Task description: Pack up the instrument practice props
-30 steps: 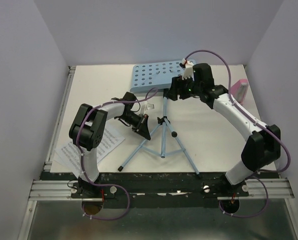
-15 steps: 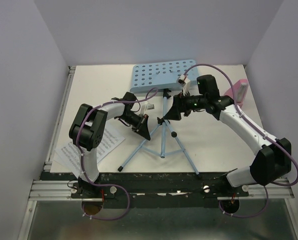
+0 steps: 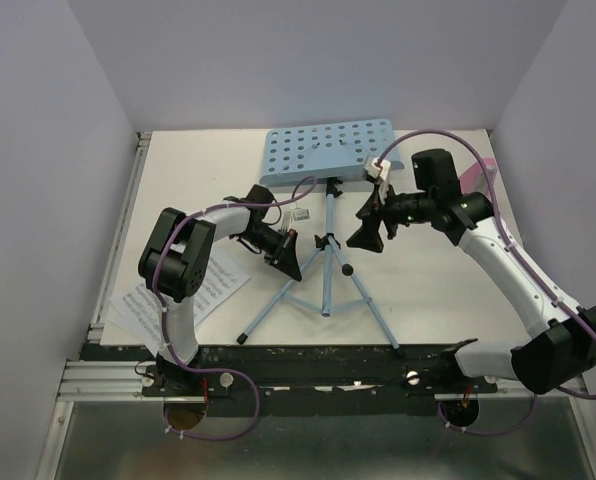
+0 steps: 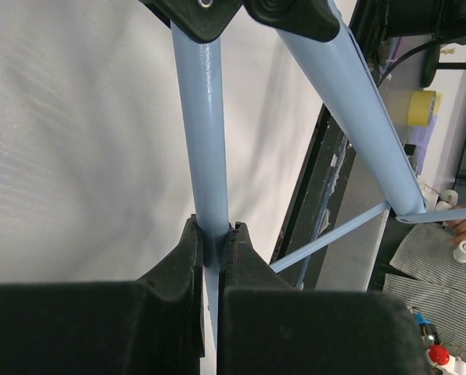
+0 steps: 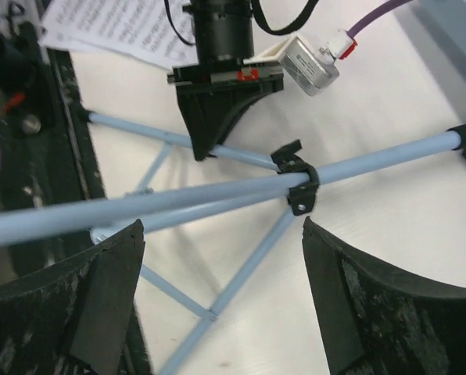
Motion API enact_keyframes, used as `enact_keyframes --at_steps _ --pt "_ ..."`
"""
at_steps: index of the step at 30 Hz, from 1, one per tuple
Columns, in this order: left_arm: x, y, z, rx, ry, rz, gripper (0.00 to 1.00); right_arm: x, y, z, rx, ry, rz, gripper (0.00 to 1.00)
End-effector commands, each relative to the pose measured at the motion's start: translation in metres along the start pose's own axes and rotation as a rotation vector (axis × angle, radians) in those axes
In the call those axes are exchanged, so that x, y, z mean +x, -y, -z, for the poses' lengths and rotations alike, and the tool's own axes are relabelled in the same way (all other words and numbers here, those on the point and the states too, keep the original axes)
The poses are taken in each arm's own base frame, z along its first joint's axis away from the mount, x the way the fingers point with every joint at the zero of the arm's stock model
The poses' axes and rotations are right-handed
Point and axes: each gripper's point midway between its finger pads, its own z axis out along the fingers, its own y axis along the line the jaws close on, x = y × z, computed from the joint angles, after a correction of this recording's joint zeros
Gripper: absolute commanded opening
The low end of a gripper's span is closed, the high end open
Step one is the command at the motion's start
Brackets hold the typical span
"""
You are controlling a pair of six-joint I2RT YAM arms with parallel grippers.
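The light-blue music stand lies tipped on the table, its hole-punched desk [image 3: 323, 150] at the back and its tripod legs [image 3: 323, 285] spread toward me. My left gripper [image 3: 286, 258] is shut on one thin leg [image 4: 204, 141], which runs up from between the pads [image 4: 188, 250]. My right gripper [image 3: 366, 232] hangs open just right of the stand's pole, and its wrist view shows the black collar [image 5: 299, 187] and the legs beyond the open jaws [image 5: 221, 230]. White sheet-music pages [image 3: 178, 298] lie at the front left. A sliver of the pink metronome [image 3: 485, 163] shows behind the right arm.
White walls close in the table on the left, back and right. A black rail [image 3: 318, 355] runs along the near edge, by the arm bases. The left gripper [image 5: 217, 117] and the pages [image 5: 116, 27] also appear in the right wrist view.
My right gripper has left the desk's right corner, swung forward to beside the pole and opened wider. The left gripper has stayed shut on the leg.
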Motion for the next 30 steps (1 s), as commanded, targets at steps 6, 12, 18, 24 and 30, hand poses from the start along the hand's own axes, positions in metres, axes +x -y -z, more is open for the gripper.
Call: enact_keyframes --at_steps 6,12,18,24,30 --pt "-0.019 0.023 0.008 0.042 0.048 -0.223 0.00 0.001 -0.027 0.021 -0.102 0.151 0.531 0.86" --pt "-0.021 0.021 0.003 0.050 0.043 -0.211 0.00 -0.015 -0.066 0.017 -0.187 0.221 0.741 0.81" --pt "-0.023 0.024 -0.002 0.096 0.058 -0.158 0.00 -0.016 -0.087 0.000 -0.206 0.259 0.835 0.58" --pt "-0.032 0.029 -0.008 0.165 0.094 -0.081 0.00 -0.003 -0.097 -0.010 -0.270 0.235 0.843 0.12" --pt "-0.046 0.038 -0.016 0.220 0.105 -0.050 0.00 0.034 -0.114 -0.022 -0.347 0.213 1.001 0.00"
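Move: The raised leg's capped upper end is the right gripper's aim: about 8 cm back, 2 cm to its left and 2 cm higher. The stand's hub sits some 7 cm to that gripper's left, level with it forward and back, and about 10 cm below. From the left gripper, which already holds another leg, the raised end lies around 10 cm to the right, 4 cm back and 19 cm up. Dip the open right gripper briefly down and to its right, then sweep it about 8 cm back, with some left and a little up, to the raised leg. Roll the wrist some 60 degrees about the fingers' own line on the way, and shut the fingers around the shaft just short of the black foot cap. Keep the left gripper shut on its leg, easing slightly right at the end. ##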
